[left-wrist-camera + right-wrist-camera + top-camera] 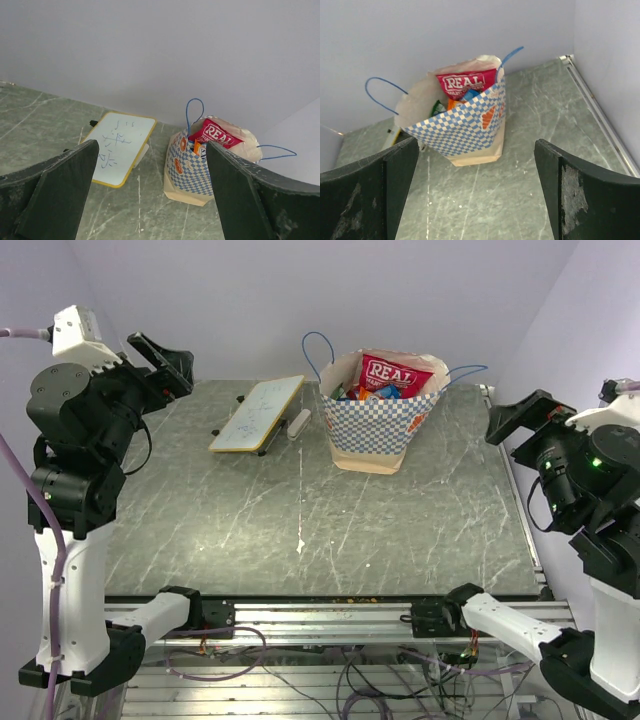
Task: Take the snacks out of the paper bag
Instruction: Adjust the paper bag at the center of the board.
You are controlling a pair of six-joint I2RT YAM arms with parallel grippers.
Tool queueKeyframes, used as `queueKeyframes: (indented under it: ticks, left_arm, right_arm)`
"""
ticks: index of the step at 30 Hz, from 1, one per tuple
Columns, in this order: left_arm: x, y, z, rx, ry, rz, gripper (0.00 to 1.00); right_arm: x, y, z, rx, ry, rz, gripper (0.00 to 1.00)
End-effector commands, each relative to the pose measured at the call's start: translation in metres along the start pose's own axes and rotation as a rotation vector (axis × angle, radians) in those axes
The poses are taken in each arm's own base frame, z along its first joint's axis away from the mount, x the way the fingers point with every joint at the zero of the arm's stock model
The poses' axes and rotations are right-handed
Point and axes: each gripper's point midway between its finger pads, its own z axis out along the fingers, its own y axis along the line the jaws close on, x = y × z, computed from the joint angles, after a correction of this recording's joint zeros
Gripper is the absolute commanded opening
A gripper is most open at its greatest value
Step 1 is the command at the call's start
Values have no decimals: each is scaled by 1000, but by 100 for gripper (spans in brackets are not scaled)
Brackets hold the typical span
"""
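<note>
The paper bag point(372, 425) stands upright at the back middle of the table, cream with a blue-and-white checkered band and blue string handles. It also shows in the left wrist view point(195, 170) and the right wrist view point(465, 130). Snacks fill it: a big red "REAL" bag point(395, 375) sticks out on top, with blue, green and orange packets point(365, 393) beneath. My left gripper point(165, 360) is open and empty, raised at the far left. My right gripper point(520, 420) is open and empty, raised at the right edge. Both are well away from the bag.
A flat white board with a yellow edge point(258, 413) lies left of the bag, with a small white block point(299, 424) beside it. A metal rail point(515, 480) runs along the table's right side. The grey marbled tabletop point(300, 530) spreads in front of the bag.
</note>
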Motion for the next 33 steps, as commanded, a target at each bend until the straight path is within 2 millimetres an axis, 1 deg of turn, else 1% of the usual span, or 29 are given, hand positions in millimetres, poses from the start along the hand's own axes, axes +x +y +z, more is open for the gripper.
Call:
queueKeyframes:
  ticks: [1, 5, 11, 15, 18, 20, 23, 25, 29, 33]
  left_arm:
    - [1, 7, -5, -32, -11, -19, 99]
    - [6, 9, -5, -36, -3, -21, 99]
    - [18, 12, 1, -39, 24, -23, 99]
    - [31, 9, 13, -12, 63, -28, 98]
    - [43, 6, 26, 11, 99, -30, 98]
    - [54, 4, 37, 27, 135, -29, 97]
    - [69, -2, 58, 63, 195, -30, 99]
    - [85, -6, 80, 87, 253, -36, 99]
    - [114, -18, 119, 155, 353, -70, 100]
    - [144, -32, 159, 228, 427, -131, 100]
  right_arm:
    - [14, -12, 3, 52, 37, -9, 100]
    - [30, -23, 12, 125, 94, -25, 100]
    - [46, -25, 30, 158, 156, -53, 100]
    - [64, -23, 50, 185, 231, -84, 100]
    - [78, -19, 70, 189, 275, -96, 100]
    - [86, -14, 83, 181, 299, -100, 100]
    - [99, -10, 104, 191, 343, -96, 100]
    - [108, -9, 120, 205, 376, -78, 100]
    - [120, -7, 156, 180, 409, 0, 100]
    - [128, -16, 196, 161, 432, 112, 100]
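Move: The paper bag stands, middle of it, about 25 cm ahead of the left hand, some 43 cm to its right and 38 cm lower; the whiteboard is about 32 cm ahead, 7 cm right and 48 cm down, and the white eraser about 34 cm ahead, 20 cm right and 51 cm down. From the right hand the same bag is some 31 cm ahead, 13 cm left and 35 cm below. Both arms come down on the bag from their own sides with grippers wide open and empty, slow at first and then quickening, the right hand going about 15 cm forward and as much down towards the bag's right side while its fingers tip down some 30 degrees. The left hand first sinks a little almost on the spot, then swings forward, down and to the right towards the bag, its fingers tipping down and turning clockwise, and neither hand touches anything yet. ##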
